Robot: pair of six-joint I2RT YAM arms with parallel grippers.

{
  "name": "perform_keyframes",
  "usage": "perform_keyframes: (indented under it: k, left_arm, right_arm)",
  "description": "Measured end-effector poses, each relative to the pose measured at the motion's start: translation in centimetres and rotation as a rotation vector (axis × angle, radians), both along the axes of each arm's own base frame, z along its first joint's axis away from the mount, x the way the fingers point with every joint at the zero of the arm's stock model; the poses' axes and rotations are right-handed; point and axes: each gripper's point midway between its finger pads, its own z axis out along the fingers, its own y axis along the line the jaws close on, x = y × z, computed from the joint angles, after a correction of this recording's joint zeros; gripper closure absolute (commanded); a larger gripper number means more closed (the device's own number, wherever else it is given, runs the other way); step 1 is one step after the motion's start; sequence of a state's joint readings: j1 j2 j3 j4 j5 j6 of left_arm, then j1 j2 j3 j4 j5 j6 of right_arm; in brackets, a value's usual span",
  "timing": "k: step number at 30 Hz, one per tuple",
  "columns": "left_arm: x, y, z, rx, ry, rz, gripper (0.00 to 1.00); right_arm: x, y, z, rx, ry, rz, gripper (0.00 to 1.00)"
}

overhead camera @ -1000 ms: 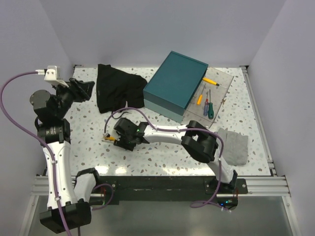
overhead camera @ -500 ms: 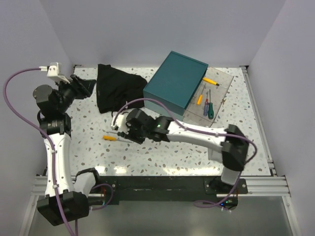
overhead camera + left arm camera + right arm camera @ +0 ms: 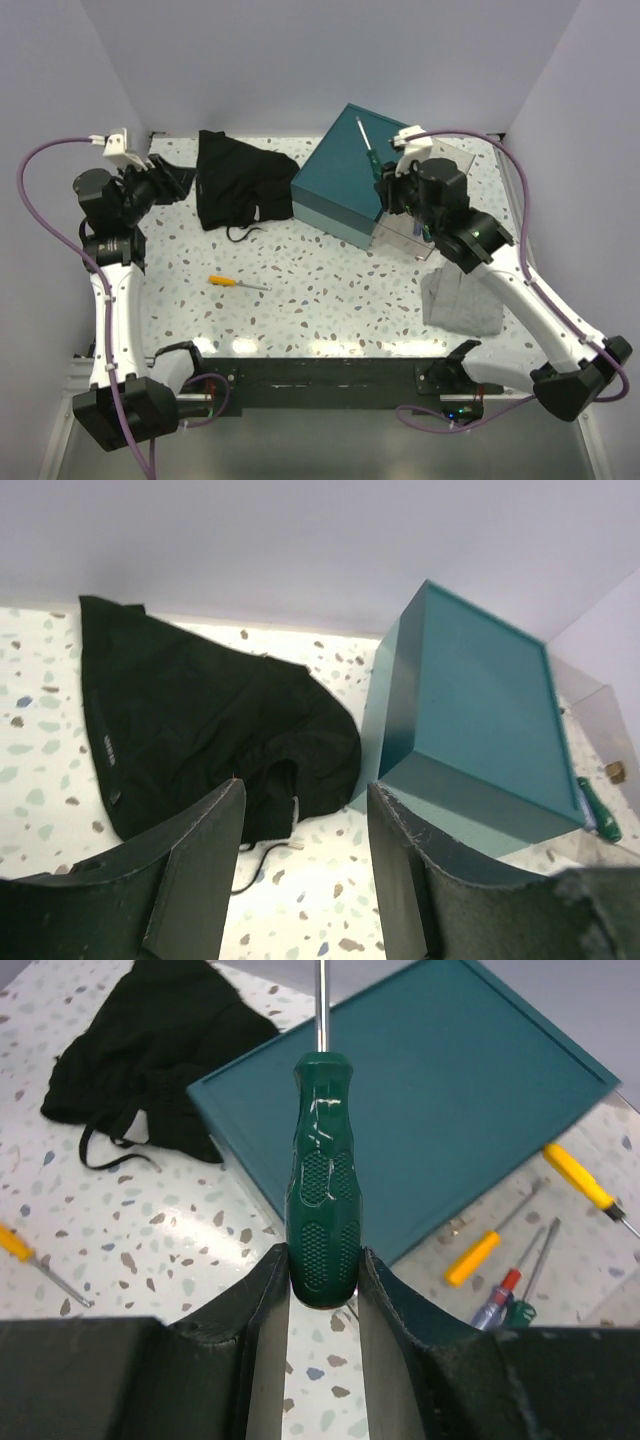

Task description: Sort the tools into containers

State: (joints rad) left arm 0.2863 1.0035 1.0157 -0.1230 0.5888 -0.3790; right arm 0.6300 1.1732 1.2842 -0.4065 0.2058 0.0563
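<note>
My right gripper [image 3: 384, 186] is shut on a green-handled screwdriver [image 3: 370, 158], its shaft pointing up over the dark-teal case [image 3: 345, 165]. In the right wrist view the green handle [image 3: 322, 1190] sits clamped between my fingers [image 3: 262, 1310], above the table beside the case [image 3: 450, 1090]. The clear box [image 3: 448, 165] behind the arm holds orange [image 3: 472, 1258] and blue-red [image 3: 495, 1305] screwdrivers. One orange screwdriver [image 3: 226, 281] lies on the table at the middle left. My left gripper [image 3: 176, 178] is open and empty, facing the black bag [image 3: 200, 710] and the case [image 3: 470, 710].
The black fabric bag [image 3: 238, 180] lies flat at the back, left of the case. A folded grey cloth [image 3: 462, 300] lies at the front right under my right arm. White walls close the back and both sides.
My right arm has swung from the table's middle left, by the orange screwdriver, over to the case's right corner, and now shows the green screwdriver in its grip. The left arm shifted slightly.
</note>
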Motion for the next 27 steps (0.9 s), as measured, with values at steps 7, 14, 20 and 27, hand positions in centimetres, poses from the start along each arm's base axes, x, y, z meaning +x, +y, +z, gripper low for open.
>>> perform_keyframes:
  k: [7, 14, 20, 27]
  left_arm:
    - [0.4, -0.3, -5.8, 0.152, 0.140, -0.072, 0.42]
    - [-1.3, -2.4, -11.8, 0.375, 0.213, -0.346, 0.34]
    - [-3.7, -4.8, -16.5, 0.631, 0.229, -0.635, 0.00]
    - [-6.6, -2.7, -23.4, 0.925, 0.281, -0.854, 0.11]
  right_arm:
    - [2.6, -9.4, -2.8, 0.153, 0.163, -0.396, 1.00]
    - [6.6, -14.5, -14.4, 0.179, 0.554, -0.630, 0.87]
    - [6.5, -11.1, -17.4, 0.234, 0.703, -0.493, 0.38]
    - [7.0, -9.8, -13.0, 0.308, 0.614, -0.412, 0.35]
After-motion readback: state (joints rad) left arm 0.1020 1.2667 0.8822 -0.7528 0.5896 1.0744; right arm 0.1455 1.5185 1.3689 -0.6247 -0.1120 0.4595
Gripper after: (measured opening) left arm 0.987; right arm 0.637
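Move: The green screwdriver already held in the right hand is bound for the open clear drawer, whose middle lies about 11 cm ahead, 12 cm right and some 29 cm below. The teal box stands 15 cm ahead and 4 cm left, and another green screwdriver already lies in the drawer, 8 cm ahead and 13 cm right. From the left hand, the yellow screwdriver is roughly 11 cm back, 7 cm right and 32 cm below, and the black bag 13 cm ahead, 7 cm right. The green screwdriver is carried down nearly 18 cm, swinging right past the drop spot and slightly back left, also forward, as the right fingers tip down some 40 degrees; they open over the drawer and the hand rises about 5 cm. Meanwhile the left hand sinks steeply and draws back towards the yellow screwdriver, rolling left side up, turning clockwise and opening wide. ##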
